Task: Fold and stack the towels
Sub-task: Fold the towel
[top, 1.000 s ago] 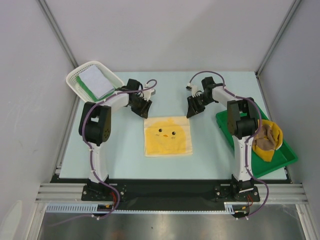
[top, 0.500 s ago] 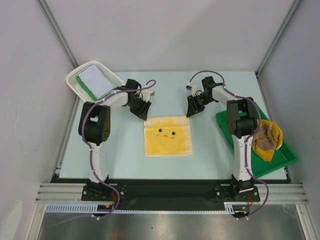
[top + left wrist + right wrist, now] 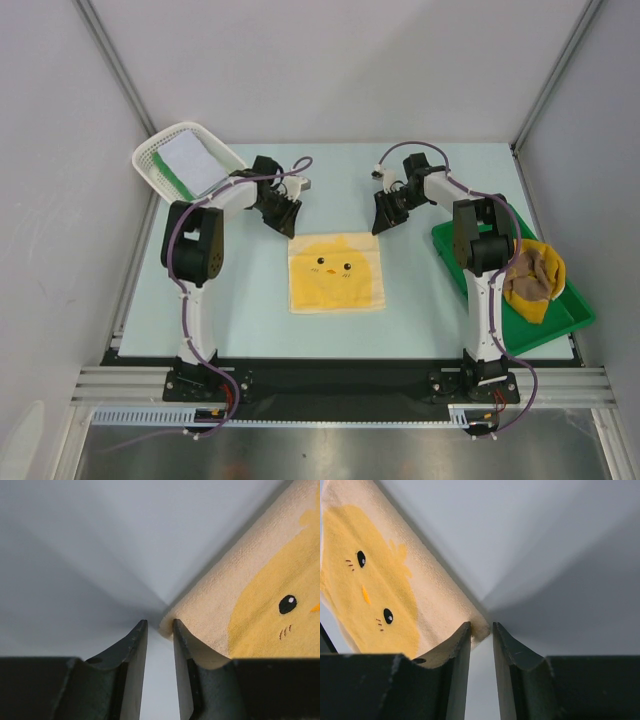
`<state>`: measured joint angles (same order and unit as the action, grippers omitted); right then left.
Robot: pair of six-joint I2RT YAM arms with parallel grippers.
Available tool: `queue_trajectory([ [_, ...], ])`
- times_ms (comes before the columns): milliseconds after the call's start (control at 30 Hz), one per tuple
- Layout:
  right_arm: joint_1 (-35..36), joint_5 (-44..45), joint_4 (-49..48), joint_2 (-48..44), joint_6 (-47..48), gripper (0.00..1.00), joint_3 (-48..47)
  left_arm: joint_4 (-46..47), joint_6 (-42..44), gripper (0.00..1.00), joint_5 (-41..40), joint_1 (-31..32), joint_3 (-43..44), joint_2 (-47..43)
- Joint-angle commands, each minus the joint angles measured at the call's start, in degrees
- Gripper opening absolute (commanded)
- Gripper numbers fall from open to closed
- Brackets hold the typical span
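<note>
A pale yellow-cream towel [image 3: 337, 273] with a chick face lies flat and folded double in the middle of the table. My left gripper [image 3: 287, 222] is down at its far left corner. In the left wrist view its jaws [image 3: 160, 624] stand narrowly apart, and the towel [image 3: 260, 605] has its corner just at the right fingertip, unpinched. My right gripper [image 3: 383, 222] is at the far right corner. Its jaws [image 3: 481, 625] are also narrowly apart, and the towel [image 3: 395, 580] pokes its corner between the tips with a gap left.
A white mesh basket [image 3: 150, 160] at the back left holds a folded white towel [image 3: 197, 160] over a green one. The green tray [image 3: 570, 320] at the right holds a crumpled tan-brown towel [image 3: 535, 270] and a yellow one.
My left gripper has edged slightly at the towel's far left corner. The right arm and the towel have not visibly moved.
</note>
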<state>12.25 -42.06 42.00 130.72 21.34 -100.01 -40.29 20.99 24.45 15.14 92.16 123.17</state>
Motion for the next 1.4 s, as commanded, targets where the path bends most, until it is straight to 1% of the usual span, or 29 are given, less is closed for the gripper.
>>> queue_trajectory([
  [0, 0.1, 0.3, 0.1, 1.2, 1.4, 0.30, -1.6, -2.9, 0.8, 0.33, 2.1, 0.5, 1.4, 2.8],
  [133, 0.2, 0.6, 0.1, 1.4, 1.2, 0.29, -1.6, -4.3, 1.0, 0.30, 2.5, 1.2, 2.3, 4.1],
  [267, 0.1, 0.7, 0.2, 1.3, 1.2, 0.29, -1.6, -4.5, 0.8, 0.31, 1.9, 1.4, 2.1, 4.2],
  [467, 0.1, 0.4, 0.1, 1.2, 0.9, 0.29, -1.4, -6.1, 0.5, 0.25, -0.8, 1.6, 2.0, 4.3],
  [600, 0.1, 0.1, -0.1, 1.3, 0.8, 0.28, -1.4, -6.6, 0.4, 0.25, -2.3, 1.6, 2.1, 3.8],
  [700, 0.1, 0.0, 0.0, 1.4, 0.9, 0.28, -1.6, -6.8, 0.5, 0.21, -2.6, 1.6, 2.4, 3.9],
  [733, 0.1, 0.0, 0.1, 1.4, 0.9, 0.28, -1.6, -7.0, 0.5, 0.15, -2.4, 1.6, 2.7, 4.3],
  [800, 0.1, -0.2, 0.0, 1.5, 1.0, 0.25, -1.6, -8.0, 0.9, 0.08, -2.3, 1.6, 3.5, 4.6],
  [833, 0.1, -0.3, -0.2, 1.6, 0.9, 0.23, -1.6, -8.2, 1.0, 0.00, -1.9, 1.6, 3.6, 4.8],
  [867, 0.1, -0.3, -0.2, 1.6, 0.9, 0.20, -1.7, -8.5, 1.2, 0.00, -0.5, 1.6, 3.8, 5.0],
  [900, 0.1, -0.3, -0.1, 2.0, 0.5, 0.12, -1.9, -8.9, 1.3, 0.00, 0.4, 1.6, 4.2, 5.0],
  [933, 0.1, -0.3, 0.0, 2.2, 0.6, 0.08, -2.2, -9.0, 1.2, 0.00, 1.0, 1.6, 4.4, 5.0],
  [967, 0.1, 0.1, -0.1, 2.2, 0.6, 0.00, -2.8, -9.5, 1.1, 0.00, 1.7, 1.7, 5.0, 4.6],
  [1067, 0.1, 3.6, -0.4, 0.7, -0.2, 0.00, -4.1, -11.3, 0.9, 0.00, 0.3, 2.0, 9.8, 2.9],
  [1267, -0.6, 8.5, -5.1, -9.7, -2.4, 0.00, -3.9, -12.5, 0.4, 0.00, -2.9, 2.4, 19.2, -2.1],
  [1367, -0.6, 11.9, -7.9, -15.4, -3.8, 0.00, -3.3, -11.9, 0.1, 0.00, -5.1, 2.6, 21.6, -5.9],
])
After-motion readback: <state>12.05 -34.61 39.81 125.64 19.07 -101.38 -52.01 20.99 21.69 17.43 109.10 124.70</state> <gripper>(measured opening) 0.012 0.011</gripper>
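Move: The left hand waits half-open at the chick towel's far left corner, which lies about 1 cm back, 1 cm right and 1 cm below; the right hand is likewise right at the far right corner, about 1 cm below. The towel's middle is roughly 10 cm back and 10 cm right of the left hand. The white basket stands some 17 cm ahead and 24 cm left of the left hand; the green tray's middle is about 12 cm back and 30 cm right of the right hand. The left hand eases about 1 cm right and back over its far corner while the right holds still at the other, then the fingers of both shut and pinch a corner each. With both grips closed, the hands pull up and forward together, the left rising about 6 cm and the right about 4, each some 3 cm farther out, fingertips tipping slightly forward. ##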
